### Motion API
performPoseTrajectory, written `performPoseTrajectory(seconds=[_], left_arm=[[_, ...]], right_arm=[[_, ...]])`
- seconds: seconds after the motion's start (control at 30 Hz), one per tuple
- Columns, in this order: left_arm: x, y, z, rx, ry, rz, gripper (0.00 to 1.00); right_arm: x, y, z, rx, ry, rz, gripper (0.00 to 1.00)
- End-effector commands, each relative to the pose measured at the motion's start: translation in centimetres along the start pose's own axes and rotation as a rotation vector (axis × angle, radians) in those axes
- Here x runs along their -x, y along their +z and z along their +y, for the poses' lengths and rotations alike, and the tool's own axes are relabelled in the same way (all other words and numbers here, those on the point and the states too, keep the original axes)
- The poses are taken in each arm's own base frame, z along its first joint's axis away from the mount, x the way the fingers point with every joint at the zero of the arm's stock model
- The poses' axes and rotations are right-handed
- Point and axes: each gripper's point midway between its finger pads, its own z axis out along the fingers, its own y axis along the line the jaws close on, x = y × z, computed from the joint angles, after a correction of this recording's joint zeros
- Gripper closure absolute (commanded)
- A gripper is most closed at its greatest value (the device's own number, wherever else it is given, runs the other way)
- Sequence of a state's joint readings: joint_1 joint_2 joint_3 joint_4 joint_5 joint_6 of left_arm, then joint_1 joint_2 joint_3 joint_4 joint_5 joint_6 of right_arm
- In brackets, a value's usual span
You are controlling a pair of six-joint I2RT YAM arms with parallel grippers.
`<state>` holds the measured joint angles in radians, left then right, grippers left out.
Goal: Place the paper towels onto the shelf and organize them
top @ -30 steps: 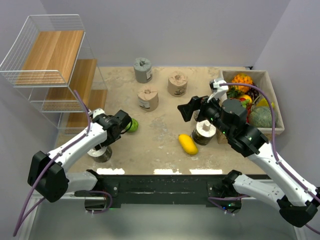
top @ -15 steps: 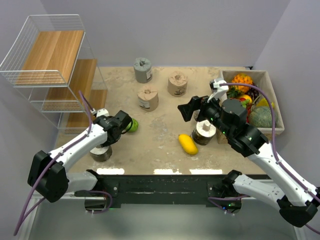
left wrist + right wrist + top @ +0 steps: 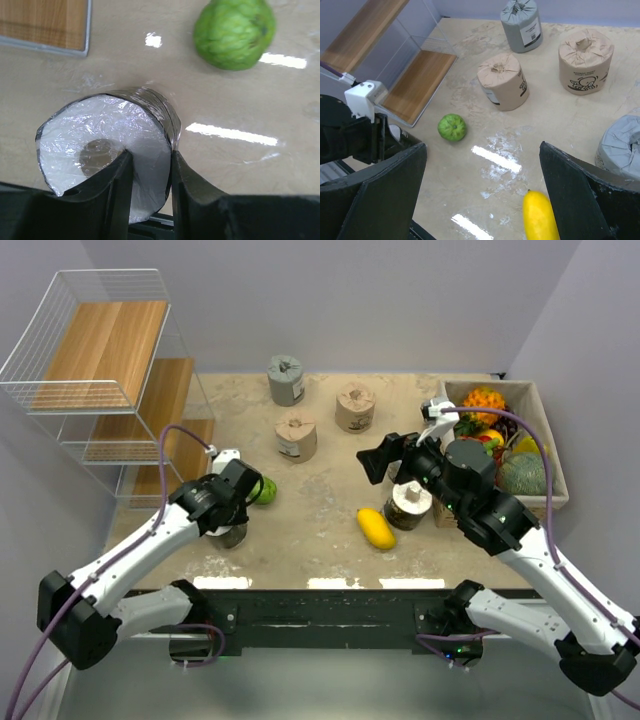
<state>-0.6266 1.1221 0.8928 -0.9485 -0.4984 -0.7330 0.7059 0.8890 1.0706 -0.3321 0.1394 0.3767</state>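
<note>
My left gripper (image 3: 150, 165) is shut on a black-wrapped paper towel roll (image 3: 105, 145), one finger in its white cored end and the other on the outer wrap. From above, that roll (image 3: 233, 535) sits under the left gripper (image 3: 230, 520), right of the shelf (image 3: 120, 370). A grey roll (image 3: 286, 379) and two tan rolls (image 3: 354, 407) (image 3: 296, 437) stand at the back of the table. A second black roll (image 3: 410, 505) stands under my right arm. The right gripper (image 3: 482, 150) hangs open above the table, holding nothing.
A green fruit (image 3: 264, 490) lies just right of the left gripper. A yellow fruit (image 3: 376, 528) lies mid-table. The tan box of fruit (image 3: 549, 476) stands at the right edge. The shelf's lowest board (image 3: 45, 22) is close behind the held roll.
The left gripper closed on the black roll and carried it rightward, towards the green fruit. The right arm stayed put.
</note>
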Motion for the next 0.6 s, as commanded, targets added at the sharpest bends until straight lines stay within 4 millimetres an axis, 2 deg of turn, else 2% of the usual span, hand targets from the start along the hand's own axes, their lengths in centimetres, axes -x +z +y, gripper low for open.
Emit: performPoseTrajectory(seconds=[0.0, 0.13, 0.17, 0.23, 0.27, 0.33, 0.37, 0.43, 0.47, 0.53, 0.57], left_arm=[[4.9, -4.1, -2.5, -0.21, 0.038, -0.175, 0.96], [7.1, -6.5, -3.4, -0.283, 0.094, -0.225, 1.0], [8.2, -7.5, -3.8, -0.307, 0.095, -0.246, 1.0], [9.2, -8.2, -4.2, -0.319, 0.129, -0.264, 1.0], [10.5, -9.3, -4.5, -0.34, 0.124, -0.297, 1.0], [11.9, -10.1, -5.0, -0.351, 0.159, -0.331, 1.0], [13.5, -11.5, -5.1, -0.365, 0.15, -0.38, 1.0], [15.3, -12.2, -4.9, -0.33, 0.187, -0.419, 1.0], [17.4, -14.1, -4.8, -0.335, 0.171, -0.473, 1.0], [19.4, -14.8, -5.1, -0.31, 0.216, -0.507, 1.0], [21.3, -16.8, -5.0, -0.32, 0.202, -0.564, 1.0]], right_arm=[[1.4, -0.8, 0.1, -0.002, 0.009, -0.047, 0.01], [2.0, -1.0, 0.3, 0.003, 0.011, -0.059, 0.01], [2.0, -1.0, 0.3, 0.003, 0.009, -0.059, 0.01], [2.4, -1.1, 0.4, 0.007, 0.012, -0.069, 0.01], [2.5, -1.1, 0.5, 0.011, 0.012, -0.069, 0.01], [2.9, -1.1, 0.6, 0.011, 0.013, -0.076, 0.01], [2.8, -1.1, 0.7, 0.014, 0.012, -0.07, 0.01], [3.2, -1.3, 1.0, 0.022, 0.012, -0.078, 0.01], [3.5, -1.4, 1.0, 0.026, 0.013, -0.083, 0.01], [3.6, -1.5, 1.3, 0.036, 0.016, -0.082, 0.01], [3.8, -1.6, 1.3, 0.039, 0.017, -0.086, 0.01]])
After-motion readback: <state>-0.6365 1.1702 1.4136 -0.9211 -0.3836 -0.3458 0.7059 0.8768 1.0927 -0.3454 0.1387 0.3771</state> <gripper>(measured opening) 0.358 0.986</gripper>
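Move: The left hand already grips the black-and-white paper towel by its wall. The shelf's middle lies about 18 cm ahead of this hand, 15 cm to its left and roughly 8 cm higher. The green fruit is some 8 cm ahead, 6 cm right and 8 cm below; the nearest brown paper towel is about 23 cm ahead, 15 cm right and 7 cm below. From the right hand, the shelf lies some 45 cm left, 14 cm ahead and 15 cm lower. Keeping the black-and-white paper towel pinched with one finger inside its rim and the other against its outside, the left hand lifts it quickly, about 17 cm up, while drifting some 6 cm right and, mostly in the second half, 6 cm forward, to high above the green fruit. The wrist turns clockwise by about 20 degrees and tips its fingers up by about as much, swinging the paper towel out from pointing down, with the shelf still off to the hand's left. ##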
